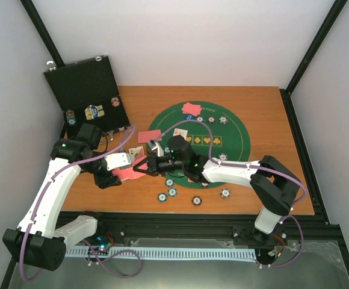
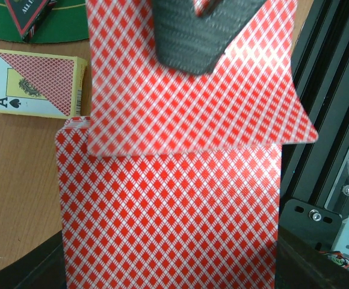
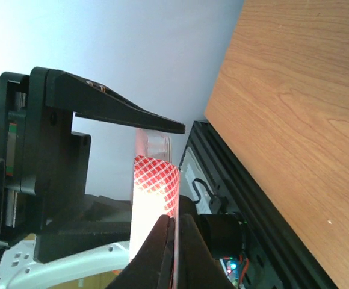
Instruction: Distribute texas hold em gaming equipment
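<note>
In the left wrist view a deck of red-backed playing cards [image 2: 168,217] fills the middle of the frame between my left jaws. The top card [image 2: 192,102] lies skewed, with a dark finger of the right gripper [image 2: 189,36] on its far end. From above, my left gripper [image 1: 118,174] holds that deck [image 1: 126,173] over the table left of the green mat [image 1: 222,158]. My right gripper [image 1: 140,167] meets it there. The right wrist view shows the right gripper [image 3: 174,221] pinched shut on the thin edge of a card [image 3: 156,180]. Several poker chips [image 1: 172,192] lie near the mat's front edge.
A black hinged case [image 1: 84,90] stands open at the back left, with chips inside. A card box [image 2: 36,90] lies by the mat, with a black triangle marker [image 2: 29,17] beyond it. More red cards [image 1: 191,109] rest at the mat's far side, and one card [image 1: 148,136] lies left of it.
</note>
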Motion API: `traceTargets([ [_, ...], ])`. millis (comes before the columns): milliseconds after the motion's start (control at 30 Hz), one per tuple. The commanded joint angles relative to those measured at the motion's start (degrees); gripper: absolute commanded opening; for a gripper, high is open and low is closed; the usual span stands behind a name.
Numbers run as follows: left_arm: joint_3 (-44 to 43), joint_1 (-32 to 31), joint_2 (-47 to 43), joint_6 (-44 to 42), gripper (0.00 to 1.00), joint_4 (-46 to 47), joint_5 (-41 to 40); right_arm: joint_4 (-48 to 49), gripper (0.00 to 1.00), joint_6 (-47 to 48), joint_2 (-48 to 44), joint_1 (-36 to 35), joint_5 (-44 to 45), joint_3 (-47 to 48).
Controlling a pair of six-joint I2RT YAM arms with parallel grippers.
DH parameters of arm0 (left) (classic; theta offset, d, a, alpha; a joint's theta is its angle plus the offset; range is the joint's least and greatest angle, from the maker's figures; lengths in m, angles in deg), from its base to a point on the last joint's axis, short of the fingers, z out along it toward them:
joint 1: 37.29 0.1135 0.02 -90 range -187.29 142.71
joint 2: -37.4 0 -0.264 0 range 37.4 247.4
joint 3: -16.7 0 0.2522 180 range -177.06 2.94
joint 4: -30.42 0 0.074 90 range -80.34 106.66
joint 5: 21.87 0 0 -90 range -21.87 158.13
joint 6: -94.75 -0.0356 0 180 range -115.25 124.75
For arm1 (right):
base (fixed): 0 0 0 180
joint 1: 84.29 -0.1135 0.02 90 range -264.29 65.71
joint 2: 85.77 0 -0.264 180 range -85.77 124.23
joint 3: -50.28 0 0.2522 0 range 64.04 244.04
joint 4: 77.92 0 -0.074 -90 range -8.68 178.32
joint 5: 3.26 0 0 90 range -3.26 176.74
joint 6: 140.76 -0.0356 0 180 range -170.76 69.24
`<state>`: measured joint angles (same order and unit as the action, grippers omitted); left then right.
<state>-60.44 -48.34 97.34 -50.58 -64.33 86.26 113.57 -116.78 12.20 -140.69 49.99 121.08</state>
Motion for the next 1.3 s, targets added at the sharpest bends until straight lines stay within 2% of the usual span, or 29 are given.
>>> traceTargets([
  [0,-1.8,-0.2,-0.3,-0.7,0.27,0.7,2.2,-7.3,0.03,3.2,-3.1,0.3,1.4,-1.2],
  [167,-2.0,-0.2,-0.3,-0.7,0.27,0.4,2.1,-17.7,0.03,9.6,-7.8,4.3,2.1,-0.7],
  [300,-2.4,-0.3,-0.3,-0.7,0.28,0.1,2.1,-37.4,0.03,21.9,-11.5,10.5,8.1,4.6],
  [333,-2.4,-0.2,-0.3,-0.6,0.28,0.1,2.2,-45.3,0.03,26.0,-11.5,12.0,11.0,7.8],
  [433,-2.3,-0.3,-0.2,-0.5,0.28,0.1,2.4,-58.4,0.03,36.7,-9.4,15.6,21.6,14.4],
  [600,-1.9,-0.2,-0.5,-0.4,0.28,0.1,2.1,-69.8,0.03,51.6,-0.8,16.3,47.2,24.8],
  [700,-2.1,-0.2,-0.4,-0.2,0.28,-0.1,2.0,-70.5,0.03,59.9,5.4,16.3,61.5,28.2],
  [900,-2.0,-0.2,0.0,0.1,0.28,0.0,2.3,-61.2,0.03,74.8,11.6,15.1,78.2,28.3],
  [1067,-2.5,-0.2,0.7,0.7,0.28,0.1,2.7,-52.0,0.03,82.9,14.9,14.8,80.3,28.3],
  [1267,-2.6,-0.2,0.9,0.4,0.28,0.2,1.7,-45.9,0.03,90.0,21.6,14.6,81.2,29.0],
])
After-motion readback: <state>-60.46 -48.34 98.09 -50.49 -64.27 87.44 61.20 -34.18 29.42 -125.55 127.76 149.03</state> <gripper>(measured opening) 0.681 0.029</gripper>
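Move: On the mat's card row, the free heart mark beside the face-up two of diamonds lies about 18 cm ahead of the right hand, 19 cm to its right and 18 cm below. The two of diamonds is some 3 cm left of that mark and 3 cm farther out; the far face-down cards are about 32 cm ahead and 20 cm right of the hand, the small blind button 28 and 19. From the left hand the mark is about 18 cm ahead, 25 cm right and 16 cm below. Carrying the card it already pinches away from the deck, the right hand sweeps about 25 cm forward and 23 cm right, first level, then dropping some 9 cm over the far half of the mat. Meanwhile the wrist swings from pointing left to pointing forward and steeply down; the fingers stay shut. The left hand holds the deck still. ##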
